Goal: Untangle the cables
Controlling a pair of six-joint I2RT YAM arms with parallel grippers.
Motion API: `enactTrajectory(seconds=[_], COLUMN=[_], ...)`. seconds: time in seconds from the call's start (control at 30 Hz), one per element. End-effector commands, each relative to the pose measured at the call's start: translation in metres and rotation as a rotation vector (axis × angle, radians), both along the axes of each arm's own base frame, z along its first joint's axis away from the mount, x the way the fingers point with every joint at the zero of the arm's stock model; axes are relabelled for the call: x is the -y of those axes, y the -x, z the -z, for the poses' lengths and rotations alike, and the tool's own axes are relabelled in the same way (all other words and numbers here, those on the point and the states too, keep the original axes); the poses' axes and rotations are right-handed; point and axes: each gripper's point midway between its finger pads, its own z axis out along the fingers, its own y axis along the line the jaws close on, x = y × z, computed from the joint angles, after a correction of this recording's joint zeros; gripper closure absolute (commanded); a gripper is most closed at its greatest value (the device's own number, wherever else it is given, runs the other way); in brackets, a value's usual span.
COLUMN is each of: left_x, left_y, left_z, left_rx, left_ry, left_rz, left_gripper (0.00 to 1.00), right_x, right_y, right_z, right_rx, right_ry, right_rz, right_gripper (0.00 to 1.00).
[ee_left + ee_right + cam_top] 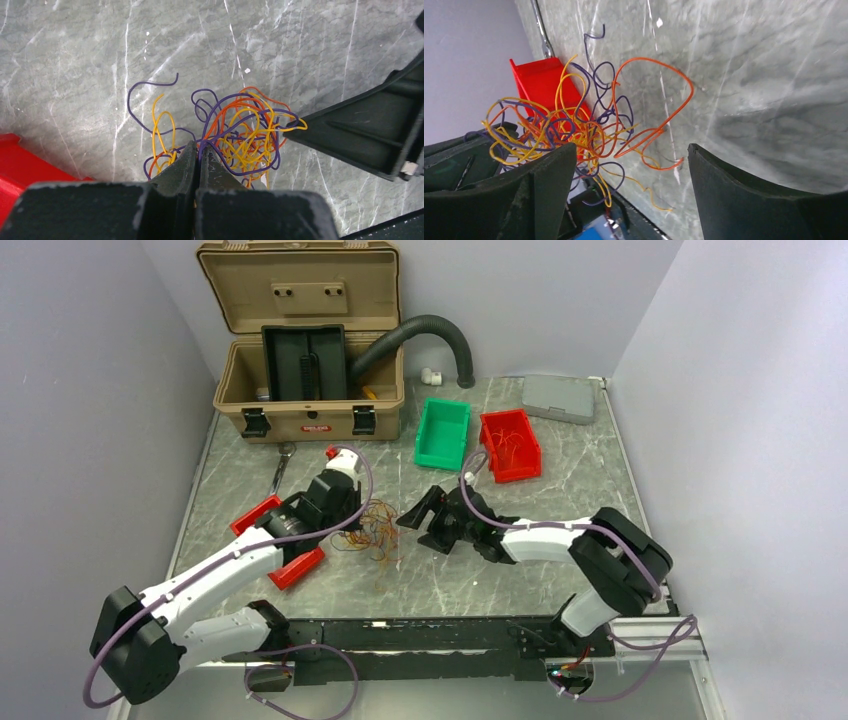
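Note:
The cables are a loose tangle of thin orange, yellow and purple wires held up over the marble table, between my two grippers. My left gripper is shut at the tangle's near edge, with a purple strand pinched between its tips; from above, the left gripper is at the tangle's left side. In the left wrist view the cables spread out beyond the tips. My right gripper stands open, and an orange loop of the cables reaches into the gap without being gripped. From above, the right gripper is just right of the tangle.
An open tan toolbox with a black hose stands at the back. A green bin, a red bin holding wires and a grey case sit behind the right arm. Another red bin lies under the left arm, and a wrench lies nearby.

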Motion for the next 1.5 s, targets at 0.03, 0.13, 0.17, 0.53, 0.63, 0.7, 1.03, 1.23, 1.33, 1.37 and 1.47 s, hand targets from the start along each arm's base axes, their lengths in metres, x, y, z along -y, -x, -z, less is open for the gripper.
enactTrajectory(seconds=[0.03, 0.13, 0.17, 0.53, 0.63, 0.7, 1.03, 1.23, 1.33, 1.37, 1.47], left_x=[0.003, 0.003, 0.003, -0.043, -0.059, -0.067, -0.086, -0.09, -0.089, -0.088, -0.089], left_y=[-0.002, -0.001, -0.001, -0.003, -0.004, -0.004, -0.007, -0.005, -0.006, -0.007, -0.007], left_z=[-0.012, -0.009, -0.009, 0.002, 0.011, 0.018, 0.021, 0.024, 0.025, 0.025, 0.026], left_rx=[0.055, 0.05, 0.049, 0.03, -0.012, -0.04, -0.063, -0.076, -0.075, -0.076, -0.08], left_ry=[0.043, 0.044, 0.042, -0.063, -0.044, -0.024, -0.068, -0.084, -0.085, -0.085, -0.093], left_rz=[0.004, 0.004, 0.003, -0.211, -0.284, -0.315, -0.399, -0.419, -0.415, -0.414, -0.417], left_gripper=[1.0, 1.0, 1.0, 0.97, 0.96, 0.96, 0.89, 0.68, 0.67, 0.67, 0.67], right_x=[-0.028, -0.037, -0.037, 0.078, 0.13, 0.165, 0.282, 0.318, 0.341, 0.346, 0.357], right_y=[-0.017, -0.019, -0.019, -0.04, -0.045, -0.045, -0.016, 0.001, 0.013, 0.016, 0.025], right_z=[-0.013, -0.004, -0.002, -0.029, -0.052, -0.074, -0.18, -0.231, -0.261, -0.271, -0.297], right_rx=[-0.063, -0.094, -0.097, 0.13, 0.242, 0.324, 0.571, 0.664, 0.687, 0.699, 0.737], right_ry=[-0.155, -0.186, -0.196, -0.06, 0.113, 0.223, 0.512, 0.593, 0.668, 0.673, 0.697], right_rz=[0.098, 0.098, 0.101, 0.29, 0.397, 0.489, 0.796, 0.898, 0.965, 0.986, 1.009], right_gripper=[0.2, 0.38, 0.54, 1.0, 1.0, 1.0, 1.0, 1.0, 1.0, 1.0, 1.0])
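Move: The orange cable's loose loop, at the right end of the tangle, lies about 2 cm left, 1 cm ahead and 3 cm below the open right gripper; the tangle's middle is some 7 cm left, the right red bin about 20 cm ahead and 21 cm right, both slightly lower. From the left gripper, shut on a purple strand, the tangle's middle lies 4 cm right, level, 6 cm down; the left red bin 16 cm left, 4 cm back, 11 cm down. Ease the right gripper left and down about 3 cm, pinch the orange loop, then draw the cable right and up, over 30 cm sideways away from the tangle, turning the hand clockwise and tipping its fingers up. Meanwhile carry the held purple strand left towards the left red bin, sinking a little, turn that hand counter-clockwise, then part the left fingers partway. ##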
